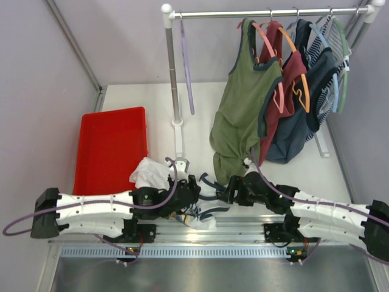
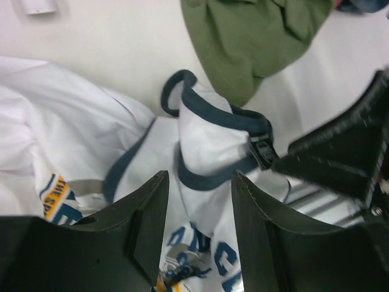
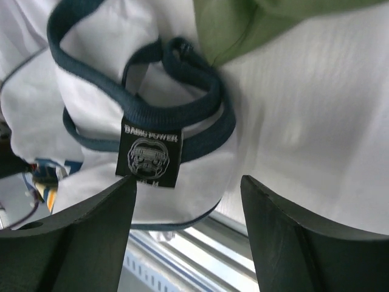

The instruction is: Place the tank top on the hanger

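Observation:
The white tank top [image 1: 159,173] with navy trim lies crumpled at the table's near edge, between my two grippers. My left gripper [image 1: 193,190] is open, its jaws spread over the printed front [image 2: 200,255] and a navy-trimmed strap [image 2: 213,131]. My right gripper [image 1: 227,192] is open and empty just above the neckline [image 3: 146,109], which carries a black label [image 3: 149,153]. In the wrist views the left gripper [image 2: 198,185] and the right gripper [image 3: 188,185] hold nothing. The lavender hanger [image 1: 187,70] hangs from the left end of the rack rod, apart from the top.
A red bin [image 1: 112,152] sits at the left. The rack pole [image 1: 173,79] stands mid-table. An olive-green top [image 1: 243,106], a maroon top [image 1: 290,79] and navy tops hang on coloured hangers at the right. The olive hem [image 3: 261,24] reaches the tank top.

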`<state>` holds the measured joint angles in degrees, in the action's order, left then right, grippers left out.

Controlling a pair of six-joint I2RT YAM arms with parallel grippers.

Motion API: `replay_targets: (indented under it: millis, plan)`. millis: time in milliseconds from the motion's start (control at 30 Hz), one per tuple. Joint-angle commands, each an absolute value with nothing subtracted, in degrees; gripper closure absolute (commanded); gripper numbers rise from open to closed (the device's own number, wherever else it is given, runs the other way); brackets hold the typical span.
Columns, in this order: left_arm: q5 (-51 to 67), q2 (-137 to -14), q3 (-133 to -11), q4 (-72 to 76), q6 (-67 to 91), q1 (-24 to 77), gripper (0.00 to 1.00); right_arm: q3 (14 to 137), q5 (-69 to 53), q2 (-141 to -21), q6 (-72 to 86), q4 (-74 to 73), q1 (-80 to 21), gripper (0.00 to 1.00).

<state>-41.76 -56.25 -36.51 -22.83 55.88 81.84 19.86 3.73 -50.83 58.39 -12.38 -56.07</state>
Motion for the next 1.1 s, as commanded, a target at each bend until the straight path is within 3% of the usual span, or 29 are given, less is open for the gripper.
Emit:
replay_targets:
  millis: [0,133,233,367,567,933,1067]
  plan:
    - [-32.8,-57.6,-36.6,-16.4,50.1,76.7,0.5,21.8,6.6,-52.7,61.5,-8.8,-61.5,0.3]
    - [-26.1,-62.2,-38.9,-14.9,46.5,71.3,0.49,20.6,8.6,-53.6,64.8,-8.2,-65.6,0.3]
    - [-22.0,-65.4,-40.3,-12.4,44.3,68.8,0.49,19.7,9.1,-54.4,66.3,-6.9,-67.1,0.36]
    - [-17.9,-68.9,-41.6,-10.1,42.9,65.0,0.48,19.6,9.9,-54.0,67.3,-8.1,-67.9,0.72]
    - [-13.1,-73.3,-43.3,-7.6,40.9,61.3,0.48,17.3,10.8,-49.8,68.1,-11.5,-67.9,1.0]
    - [-10.2,-83.8,-50.8,-11.7,37.6,57.1,0.48,15.5,11.1,-49.2,67.6,-13.5,-68.6,1.0]
    - [-10.8,-87.4,-52.6,-13.5,36.5,57.0,0.54,15.8,11.3,-49.6,67.0,-13.8,-68.6,1.0]
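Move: The white tank top's left strap loop lies about 9 cm ahead of the left hand, 5 cm to its right and 11 cm below. The green tank top's lower end is some 12 cm ahead and 12 cm right of that hand; the rack foot's near end is 18 cm ahead, 5 cm left. From the right hand, the white top's right shoulder edge sits 4 cm back, straight in line and 3 cm below; its black label is level ahead, 3 cm left. Bring the left gripper forward about 8 cm while sinking 6 cm and easing right, tipping its fingers some 15 degrees further down over the white tank top's left strap, still half open. Meanwhile draw the right gripper back and slightly left, shut it fully on the shoulder edge beside the label, then ease it right and lower it a little. ##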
